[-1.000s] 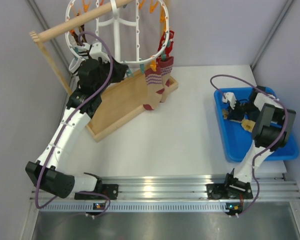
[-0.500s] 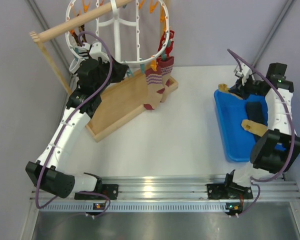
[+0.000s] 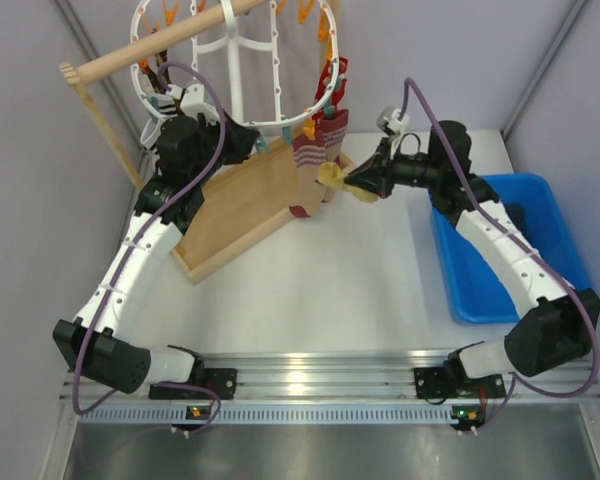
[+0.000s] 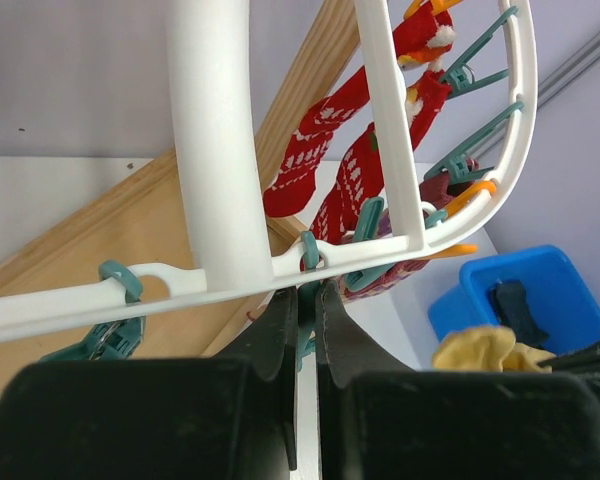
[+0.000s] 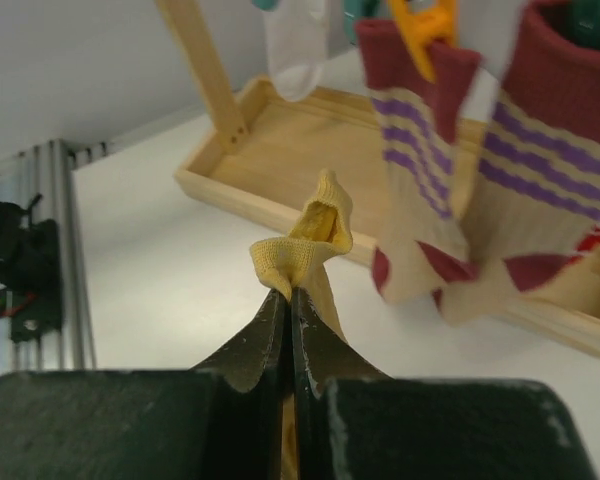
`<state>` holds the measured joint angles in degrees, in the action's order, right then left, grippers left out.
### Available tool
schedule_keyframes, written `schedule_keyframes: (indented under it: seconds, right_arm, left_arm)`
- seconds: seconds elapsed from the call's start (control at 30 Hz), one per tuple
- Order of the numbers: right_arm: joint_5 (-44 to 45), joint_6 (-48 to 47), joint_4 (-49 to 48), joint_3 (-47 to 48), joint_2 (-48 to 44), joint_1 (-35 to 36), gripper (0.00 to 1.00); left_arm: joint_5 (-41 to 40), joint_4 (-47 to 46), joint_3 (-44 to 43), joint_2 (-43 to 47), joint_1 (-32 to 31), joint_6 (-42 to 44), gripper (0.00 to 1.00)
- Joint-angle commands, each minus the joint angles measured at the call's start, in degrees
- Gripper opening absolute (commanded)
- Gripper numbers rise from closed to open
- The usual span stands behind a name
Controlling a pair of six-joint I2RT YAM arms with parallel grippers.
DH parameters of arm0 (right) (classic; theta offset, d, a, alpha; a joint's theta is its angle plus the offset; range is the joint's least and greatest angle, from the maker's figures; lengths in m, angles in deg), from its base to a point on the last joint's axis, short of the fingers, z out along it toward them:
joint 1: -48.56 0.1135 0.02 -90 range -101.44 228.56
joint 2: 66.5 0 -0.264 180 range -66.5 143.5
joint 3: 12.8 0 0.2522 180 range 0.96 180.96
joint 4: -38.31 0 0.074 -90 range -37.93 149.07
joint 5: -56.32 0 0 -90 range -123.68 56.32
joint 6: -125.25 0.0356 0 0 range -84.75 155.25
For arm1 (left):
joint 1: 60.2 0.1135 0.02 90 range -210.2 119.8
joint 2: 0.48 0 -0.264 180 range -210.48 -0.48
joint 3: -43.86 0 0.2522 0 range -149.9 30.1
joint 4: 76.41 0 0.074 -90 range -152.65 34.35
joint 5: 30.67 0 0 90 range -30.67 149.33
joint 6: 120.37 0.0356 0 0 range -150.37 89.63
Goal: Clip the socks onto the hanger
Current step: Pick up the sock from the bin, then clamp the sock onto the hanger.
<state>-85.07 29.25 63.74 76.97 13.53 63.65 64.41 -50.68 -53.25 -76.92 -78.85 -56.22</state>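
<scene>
The hanger (image 3: pixel 235 60) is a white oval frame hung with orange and teal clips; its rim crosses the left wrist view (image 4: pixel 220 150). My left gripper (image 4: pixel 307 296) is shut on a teal clip (image 4: pixel 308 250) under that rim, at the frame's near edge (image 3: pixel 257 147). My right gripper (image 5: pixel 291 292) is shut on a tan-yellow sock (image 5: pixel 308 240), holding it above the table just right of the hanger (image 3: pixel 332 178). Two maroon-and-tan striped socks (image 3: pixel 316 160) hang clipped from the rim, with red patterned socks (image 4: pixel 325 150) behind. A dark sock (image 4: pixel 510 302) lies in the blue bin.
The blue bin (image 3: pixel 540 285) stands at the right edge of the table. A wooden tray base (image 3: pixel 242 205) lies under the hanger, and a wooden rod (image 3: pixel 150 48) on a slanted post carries the frame. Grey walls close in the left, right and back.
My right arm has risen out of the blue bin and swung left to the hanger, carrying the tan-yellow sock. The left arm has stayed on its clip.
</scene>
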Motion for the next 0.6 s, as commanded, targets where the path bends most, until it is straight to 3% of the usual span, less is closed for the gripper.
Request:
schedule_keyframes:
  seconds: [0.0, 0.3, 0.57]
  right_arm:
    - [6.28, 14.26, -11.22, 0.11, -1.10, 8.69, 0.00]
    - [28.96, 16.72, -17.10, 3.62, 6.00, 20.49, 0.00]
    - [33.64, 19.17, -22.64, 5.46, 10.58, 23.32, 0.00]
  left_arm:
    - [2.48, 0.43, -1.20, -1.34, -0.15, -0.61, 0.00]
    - [3.09, 0.25, -1.20, -1.25, -0.15, -1.66, 0.00]
    - [3.79, 0.78, -2.25, -2.04, -0.24, -1.58, 0.00]
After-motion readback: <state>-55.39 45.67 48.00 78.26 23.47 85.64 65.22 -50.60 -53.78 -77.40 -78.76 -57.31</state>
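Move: The held-open teal clip on the hanger's near rim is about 19 cm to the left of my right hand, some 7 cm ahead and 6 cm higher. The striped socks hang about 7 cm left and 8 cm ahead, their middle 4 cm lower; an empty teal clip sits roughly 14 cm left, 8 cm ahead, 6 cm up. My left hand has that held-open clip between its fingers; the yellow sock is some 17 cm to its right, 8 cm back and 7 cm below. My right hand keeps its pinch on the yellow sock and swings it left about 12 cm towards the clip in my left hand, first drawing back 3 cm or so, then coming forward again past the near side of the striped socks. It rises slightly, then sinks about 4 cm as it slows, turning some 10 degrees clockwise. My left hand stays put, still squeezing the clip. ##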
